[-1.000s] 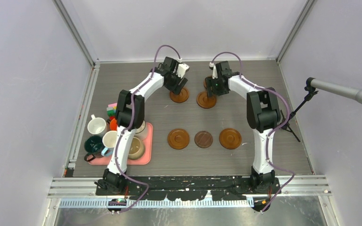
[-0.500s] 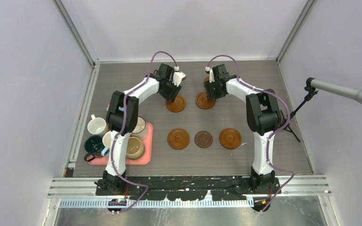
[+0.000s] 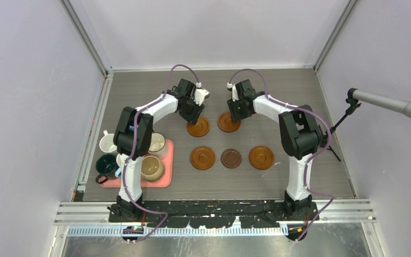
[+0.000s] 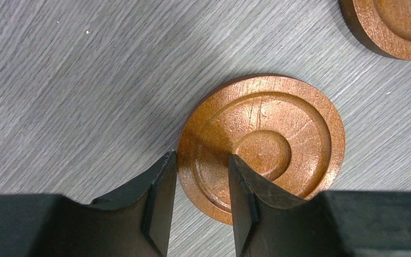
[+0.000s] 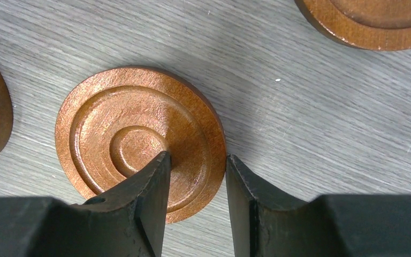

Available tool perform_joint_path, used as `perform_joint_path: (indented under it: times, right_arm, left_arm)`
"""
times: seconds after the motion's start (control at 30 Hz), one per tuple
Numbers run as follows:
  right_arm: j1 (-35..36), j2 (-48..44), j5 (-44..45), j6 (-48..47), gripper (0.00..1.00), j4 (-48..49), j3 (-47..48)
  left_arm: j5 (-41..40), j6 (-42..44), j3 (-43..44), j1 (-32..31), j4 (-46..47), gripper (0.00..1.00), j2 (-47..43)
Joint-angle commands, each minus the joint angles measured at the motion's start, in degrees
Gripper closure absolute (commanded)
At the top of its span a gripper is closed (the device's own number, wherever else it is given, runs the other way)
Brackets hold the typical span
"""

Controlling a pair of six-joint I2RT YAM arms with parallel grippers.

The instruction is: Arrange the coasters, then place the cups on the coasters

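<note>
Two orange-brown coasters lie side by side at mid-table. My left gripper (image 3: 194,113) (image 4: 200,158) is shut on the rim of the left coaster (image 3: 199,128) (image 4: 278,134), one finger outside its edge and one on its face. My right gripper (image 3: 236,111) (image 5: 197,156) is shut on the rim of the right coaster (image 3: 227,123) (image 5: 112,128) in the same way. Nearer me, a row holds an orange-brown coaster (image 3: 202,158), a darker smaller coaster (image 3: 231,158) and another orange-brown coaster (image 3: 261,157). Several cups stand at the left, among them a white cup (image 3: 108,143), a dark green cup (image 3: 107,163) and a tan cup (image 3: 153,167).
A pink tray (image 3: 166,179) at the near left holds some of the mugs, and my left arm passes over it. A microphone (image 3: 390,104) on a stand reaches in from the right wall. Metal rails run along the table's left and near edges.
Both grippers have closed on their coasters and dragged them nearer to me. The front row of coasters and the mugs have not moved.
</note>
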Motion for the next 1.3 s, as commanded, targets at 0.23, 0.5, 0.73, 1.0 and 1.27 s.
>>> perform_joint_path:
  times: [0.23, 0.5, 0.73, 1.0, 1.27]
  right_arm:
    - [0.29, -3.07, -0.07, -0.75, 0.56, -4.38, -4.95]
    - [0.28, -3.36, -0.72, -0.17, 0.51, -4.68, -4.14]
    - [-0.13, -7.60, -0.22, 0.12, 0.36, -5.51, -2.30]
    - [-3.49, -9.18, -1.26, 0.71, 0.31, -5.51, 8.53]
    - [-11.77, 1.99, -0.39, 8.05, 0.31, -4.96, 23.65]
  left_arm:
    - [-0.60, -2.79, 2.44, -0.98, -1.57, 0.60, 1.94]
    - [-1.84, -3.49, 4.74, -0.98, -1.81, 0.55, 3.15]
    - [-1.24, -3.55, 6.06, -0.98, -4.53, 0.36, 0.17]
    - [-1.63, -1.46, 9.35, -0.85, -6.88, 0.12, -8.23]
    - [-0.18, -2.86, 8.74, -0.90, -7.75, 0.03, -11.85]
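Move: The left hand's fingers straddle the far-left rim of its coaster, whose middle lies about 3 cm back and 2 cm to the right, a centimetre lower; the near coaster is some 16 cm back and 4 cm right. The right hand straddles the far-right rim of another coaster, its middle roughly 2 cm back, 3 cm left and 1 cm down; the far coaster lies about 10 cm ahead and 3 cm right, the dark coaster 17 cm back and 1 cm left. The right hand goes on drawing its coaster back towards the base, easing about 3 cm back and slightly right at table height, its fingers spreading on the way; it then comes free and swings up some 12 cm and forward about 10 cm with a little right, over towards the far coaster, wrist tipping up. The left hand all but stays at its coaster while its fingers open nearly wide, then lifts nearly straight up about 11 cm off the rim, the fingertips tipping slightly forward. ##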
